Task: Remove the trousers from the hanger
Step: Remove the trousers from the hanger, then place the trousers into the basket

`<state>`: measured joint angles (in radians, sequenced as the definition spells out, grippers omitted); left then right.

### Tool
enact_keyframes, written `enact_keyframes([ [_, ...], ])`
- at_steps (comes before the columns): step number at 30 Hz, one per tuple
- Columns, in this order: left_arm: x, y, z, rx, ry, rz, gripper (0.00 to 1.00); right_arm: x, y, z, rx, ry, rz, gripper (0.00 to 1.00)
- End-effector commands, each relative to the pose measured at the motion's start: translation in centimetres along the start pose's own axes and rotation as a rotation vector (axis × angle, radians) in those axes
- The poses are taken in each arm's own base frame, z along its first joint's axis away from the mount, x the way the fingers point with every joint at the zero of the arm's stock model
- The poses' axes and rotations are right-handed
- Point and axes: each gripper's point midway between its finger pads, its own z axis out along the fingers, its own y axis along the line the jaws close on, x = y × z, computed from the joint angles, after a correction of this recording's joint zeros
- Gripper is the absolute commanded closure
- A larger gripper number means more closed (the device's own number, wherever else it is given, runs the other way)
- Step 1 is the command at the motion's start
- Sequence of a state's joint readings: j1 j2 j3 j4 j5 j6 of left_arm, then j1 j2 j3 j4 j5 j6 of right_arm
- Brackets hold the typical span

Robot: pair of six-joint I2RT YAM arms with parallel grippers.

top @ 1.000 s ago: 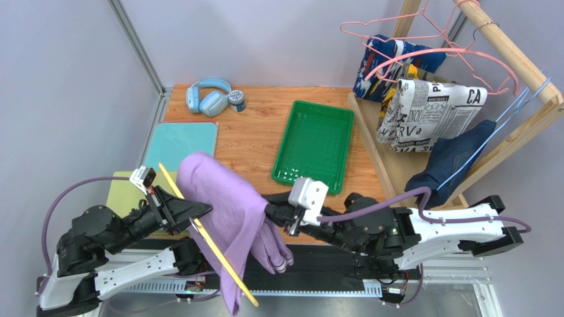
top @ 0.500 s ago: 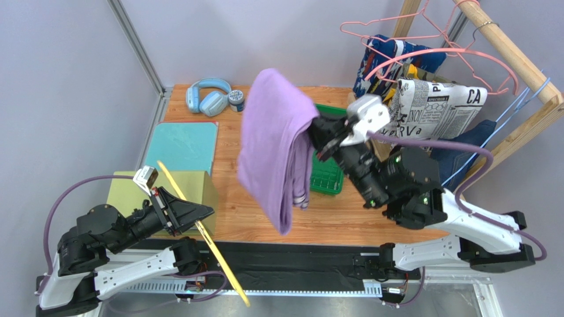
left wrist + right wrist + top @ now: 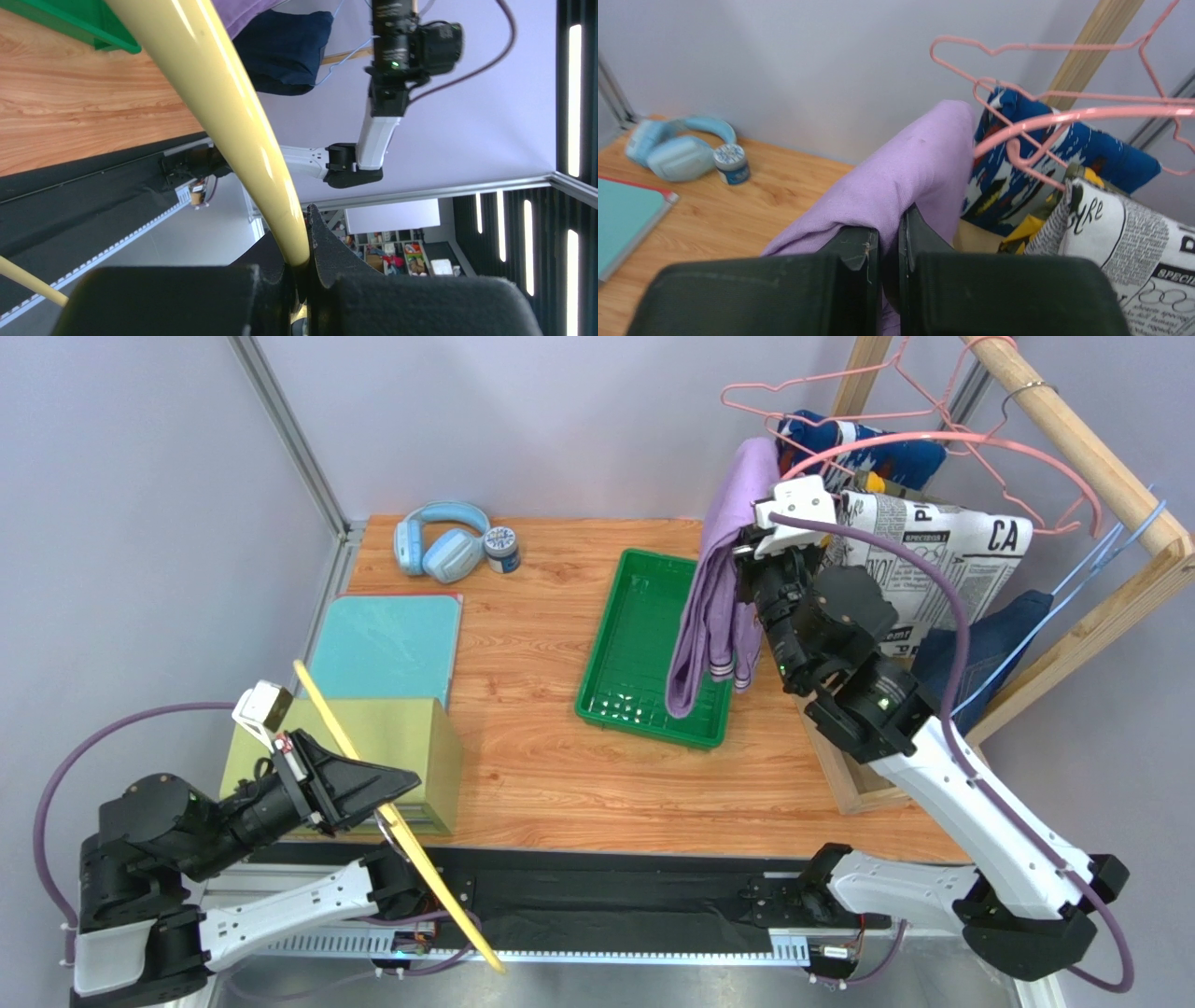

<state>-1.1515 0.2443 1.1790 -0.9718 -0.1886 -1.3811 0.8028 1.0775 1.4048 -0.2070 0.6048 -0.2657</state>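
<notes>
The plain purple trousers (image 3: 716, 602) hang from my right gripper (image 3: 741, 557), which is shut on their top fold (image 3: 906, 168) above the right edge of the green tray (image 3: 638, 651), close to the wooden rack (image 3: 1108, 462). My left gripper (image 3: 393, 791) at the near left is shut on a bare yellow hanger (image 3: 330, 714), seen close up as a yellow bar (image 3: 231, 112) between the pads. On the rack hang newsprint trousers (image 3: 968, 560), dark denim trousers (image 3: 982, 651) and blue-white-red print trousers (image 3: 877, 455). A yellow scrap of another pair (image 3: 873, 480) peeks out between them.
Empty pink wire hangers (image 3: 898, 420) and a blue hanger (image 3: 1094, 574) hang on the rack. Blue headphones (image 3: 439, 539) and a small jar (image 3: 501, 548) sit at the back left. A teal book (image 3: 386, 644) and an olive box (image 3: 407, 742) lie left.
The right arm has drawn the purple trousers off the yellow hanger and carried them up and back right to the rack. The left arm pulled back left with the bare hanger.
</notes>
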Motion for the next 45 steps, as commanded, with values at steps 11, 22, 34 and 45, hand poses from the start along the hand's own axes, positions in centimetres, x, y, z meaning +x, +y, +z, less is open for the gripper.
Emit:
enact_keyframes([
  [11,0.3,-4.2,-1.0,0.105,0.061,0.113,1.0,5.8,-4.5,1.6,0.09,0.061,-0.106,1.0],
  [22,0.9,-5.2,-1.7,0.161,0.1,0.122,1.0,14.8,1.7,6.2,-0.095,0.252,-0.149,1.0],
  [34,1.2,-4.7,-2.1,0.162,0.116,0.074,1.0,25.9,12.1,11.7,-0.085,0.479,-0.048,0.98],
  [45,1.6,-4.3,-1.8,0.171,0.124,0.056,1.0,27.6,16.0,13.8,0.028,0.575,-0.041,0.92],
])
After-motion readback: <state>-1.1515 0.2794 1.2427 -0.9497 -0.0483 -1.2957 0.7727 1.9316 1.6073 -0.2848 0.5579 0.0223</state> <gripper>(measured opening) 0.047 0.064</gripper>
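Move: Ahead and to the left of the right hand, which already holds the purple trousers bare of their hanger, lies the green tray: about 10 cm farther out, 8 cm left and some 44 cm below. The newsprint-patterned cloth hangs about 15 cm ahead, 27 cm right and 20 cm below this hand; the wooden rack box sits 8 cm ahead, 30 cm right and 44 cm below. From the left hand, the tray is roughly 36 cm ahead, 28 cm right and 38 cm below. Lowering the pinched purple trousers into the green tray, the right hand first sinks about 10 cm, easing slightly forward and right, and hesitates. It then goes on down another 20 cm while swinging some 18 cm left and 10 cm forward, tipping nose-down about 30 degrees, its left side dipping. The left hand keeps its grip on the yellow hanger, rising and drawing back a few centimetres. ##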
